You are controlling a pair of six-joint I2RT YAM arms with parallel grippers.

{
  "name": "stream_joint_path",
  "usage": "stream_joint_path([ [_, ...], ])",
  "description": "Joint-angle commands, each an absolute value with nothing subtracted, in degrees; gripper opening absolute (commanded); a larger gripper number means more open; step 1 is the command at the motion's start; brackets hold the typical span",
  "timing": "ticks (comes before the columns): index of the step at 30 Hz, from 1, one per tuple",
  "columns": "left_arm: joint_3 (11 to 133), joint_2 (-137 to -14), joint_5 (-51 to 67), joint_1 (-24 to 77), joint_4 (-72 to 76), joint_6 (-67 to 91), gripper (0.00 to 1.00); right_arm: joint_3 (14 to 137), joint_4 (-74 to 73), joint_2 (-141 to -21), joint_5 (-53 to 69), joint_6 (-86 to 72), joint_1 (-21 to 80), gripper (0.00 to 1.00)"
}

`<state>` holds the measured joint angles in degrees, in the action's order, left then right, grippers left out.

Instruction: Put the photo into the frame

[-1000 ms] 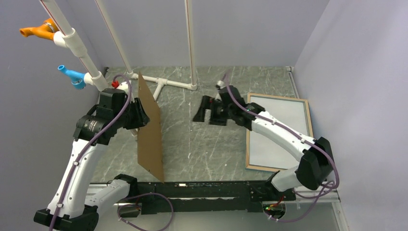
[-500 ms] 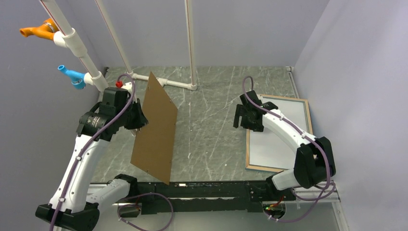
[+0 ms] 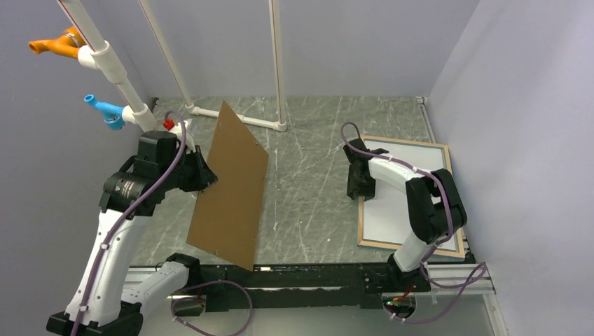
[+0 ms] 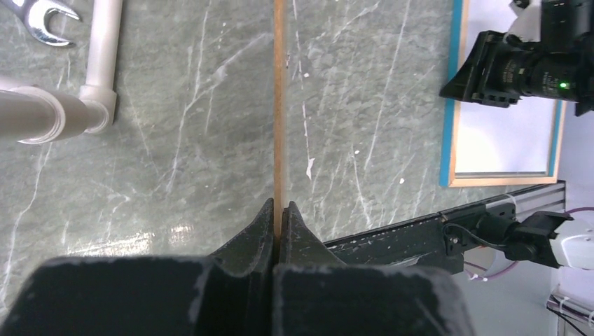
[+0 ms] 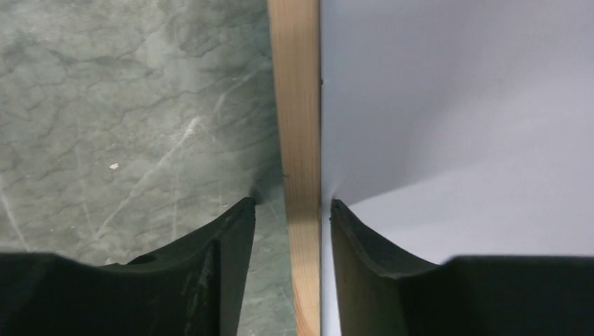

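My left gripper (image 3: pixel 203 175) (image 4: pixel 278 210) is shut on the edge of a brown backing board (image 3: pixel 231 189) (image 4: pixel 279 105), which it holds tilted above the table's left half. On the right the frame (image 3: pixel 362 224) (image 4: pixel 453 105) lies flat, light wood face up. A white sheet fills it, apparently the photo (image 3: pixel 406 196) (image 5: pixel 455 105) with its white back up. My right gripper (image 3: pixel 359 187) (image 5: pixel 291 203) points down at the frame's left rail (image 5: pixel 298 105). Its jaws straddle the rail, one finger on the table side with a gap and the other over the white sheet.
A white pipe stand (image 3: pixel 231 117) rises at the back of the table. Orange (image 3: pixel 56 43) and blue (image 3: pixel 101 108) fittings stick out at the left wall. A wrench (image 4: pixel 42 21) lies by the pipes. A black rail (image 3: pixel 301 276) runs along the near edge.
The right gripper has swung from mid-table over to the frame's left rail, and its jaws have narrowed. The left gripper has shut on the board, which now slants more.
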<state>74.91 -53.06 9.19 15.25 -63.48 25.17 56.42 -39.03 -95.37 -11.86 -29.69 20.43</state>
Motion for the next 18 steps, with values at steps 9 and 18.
stream_joint_path([
  [9,78.4,-50.7,13.7,15.3,-58.8,27.6,0.0,56.7,-36.2,-95.6,-6.0,-28.7,20.6,0.03],
  [18,77.9,-49.6,15.3,15.3,-56.3,29.8,0.0,60.8,-37.7,-95.8,-4.2,-33.4,30.6,0.0],
])
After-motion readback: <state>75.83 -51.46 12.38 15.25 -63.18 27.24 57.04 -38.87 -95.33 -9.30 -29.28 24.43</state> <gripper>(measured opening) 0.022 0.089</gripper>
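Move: The right hand's half-open fingers straddle the frame's left rail, which lies right at the hand point. The middle of the frame is about 12 cm to its right and 2 cm farther out. The left hand still grips the brown board by its raised edge. The board's middle hangs some 12 cm below that hand and 4 cm to its right. From the left hand, the frame's middle lies roughly 45 cm right, 9 cm ahead and 27 cm down. Close the right fingers from half open until they pinch the frame's left rail, keeping the hand in place at table height. Then draw the rail left, about 3 cm, towards the brown board, with a slight counter-clockwise turn. Meanwhile keep the board pinched in the left gripper and ease it up by 1.5 cm, slightly back and to the right. ##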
